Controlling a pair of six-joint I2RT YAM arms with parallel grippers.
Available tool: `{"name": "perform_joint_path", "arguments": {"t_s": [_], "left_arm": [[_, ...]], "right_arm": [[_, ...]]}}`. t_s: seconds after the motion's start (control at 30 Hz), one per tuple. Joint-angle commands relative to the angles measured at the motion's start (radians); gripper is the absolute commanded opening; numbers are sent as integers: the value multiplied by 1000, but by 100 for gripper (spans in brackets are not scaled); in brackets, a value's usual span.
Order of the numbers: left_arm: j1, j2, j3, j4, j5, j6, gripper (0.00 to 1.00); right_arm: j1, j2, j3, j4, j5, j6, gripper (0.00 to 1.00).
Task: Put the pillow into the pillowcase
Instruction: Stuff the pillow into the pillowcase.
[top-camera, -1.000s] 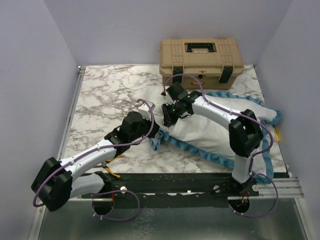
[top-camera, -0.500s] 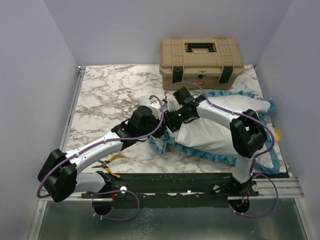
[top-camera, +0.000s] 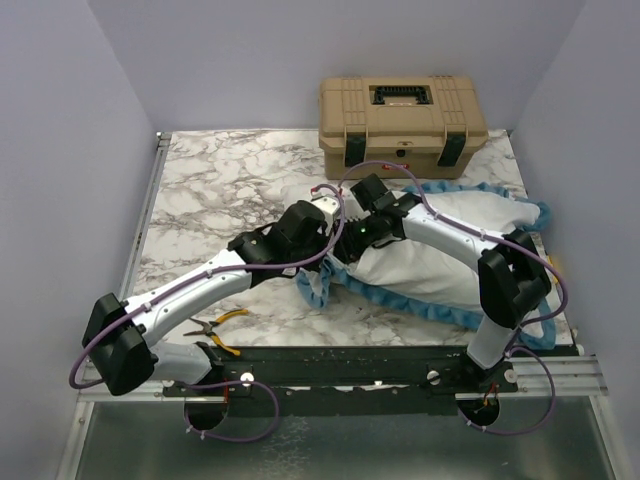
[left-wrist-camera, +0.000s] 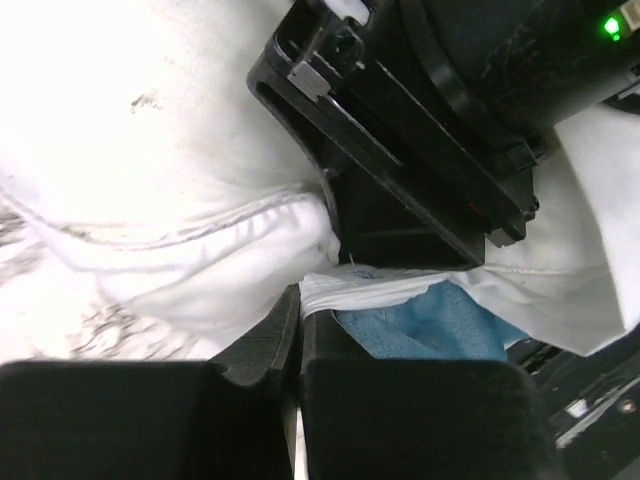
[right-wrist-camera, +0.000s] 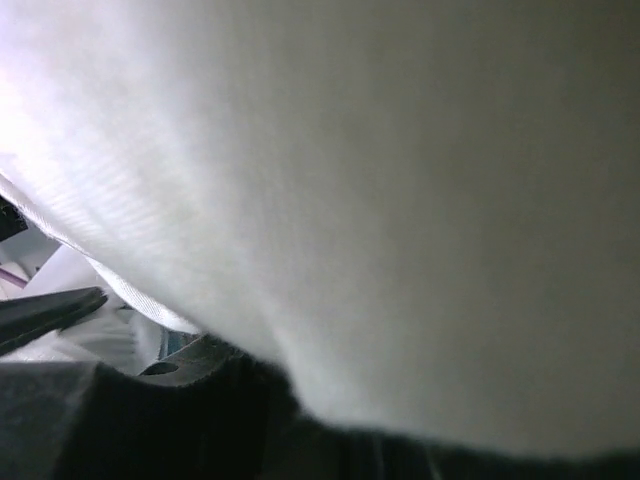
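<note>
The pillowcase (top-camera: 405, 298) lies at the table's right, white side showing, blue frill round its rim. A plump white bulk, the pillow (top-camera: 440, 250), fills it; how much the case covers I cannot tell. My left gripper (top-camera: 322, 214) is at the case's left mouth, shut on the thin white edge with blue frill (left-wrist-camera: 440, 322), pinched at the fingertips (left-wrist-camera: 298, 300). The pillow (left-wrist-camera: 150, 120) bulges above them. My right gripper (top-camera: 353, 237) presses into the same mouth. White cloth fills its view over one dark finger (right-wrist-camera: 130, 400), and the gripper (right-wrist-camera: 300, 385) is part open against the pillow.
A tan hard case (top-camera: 403, 120) stands at the table's back edge, just behind the arms. Yellow-handled pliers (top-camera: 215, 325) lie near the front edge by the left arm's base. The marble tabletop (top-camera: 210, 190) lies to the left.
The right gripper has moved a little toward the front. The left gripper has stayed nearly in place with the case's edge, and the mouth has bunched up around the right gripper.
</note>
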Motion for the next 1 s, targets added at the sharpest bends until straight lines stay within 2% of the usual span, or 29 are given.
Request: {"name": "perform_joint_path", "arguments": {"t_s": [0.0, 0.13, 0.2, 0.27, 0.47, 0.57, 0.7, 0.77, 0.83, 0.87, 0.97], "left_arm": [[-15, -16, 201, -18, -435, 142, 0], [-121, 81, 373, -123, -620, 253, 0], [-158, 138, 464, -159, -667, 284, 0], [-175, 181, 504, -150, -628, 292, 0], [-255, 249, 577, 14, -448, 326, 0], [-270, 229, 530, 117, -301, 349, 0], [-271, 178, 431, 123, -366, 277, 1], [-271, 128, 358, 101, -395, 224, 4], [-270, 64, 274, 77, -444, 152, 12], [-270, 28, 236, 55, -476, 105, 21], [-267, -70, 145, -29, -534, -27, 57]], "right_arm": [[18, 65, -82, -376, 118, -2, 30], [19, 89, -86, -365, 69, -43, 30], [21, 94, -78, -349, 34, -68, 30], [22, 101, -76, -323, -42, -95, 30], [25, 143, -114, -209, -295, -96, 31], [25, 165, -155, -158, -374, -74, 32], [25, 206, -177, -162, -369, -61, 33], [25, 226, -183, -164, -366, -56, 33], [24, 235, -192, -159, -358, -48, 33], [24, 239, -195, -155, -359, -46, 33], [24, 246, -196, -153, -361, -45, 33]]}}
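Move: The left fingers are shut on the white edge of the pillowcase, with the right gripper about 4 cm to their right and some 5 cm lower, deep in the cloth. From the left hand, the bunched blue hem corner hangs about 5 cm back, 2 cm left and 8 cm down; the pillow's bulk is some 25 cm right, 4 cm ahead and 10 cm down. From the right hand, that hem corner is about 6 cm back, 6 cm left and 3 cm lower, the pillow's bulk about 21 cm right and 3 cm ahead. Rightward and up goes the left hand, about 4 cm across and 3 cm up, rolling some 25 degrees with the pillowcase edge still pinched, over towards the right gripper; it then eases back, dips, and opens, letting go as it rises. The right hand, in the cloth and partly open throughout, first waits, then drags back towards the base with gathering speed and sinks a little, tilting. ##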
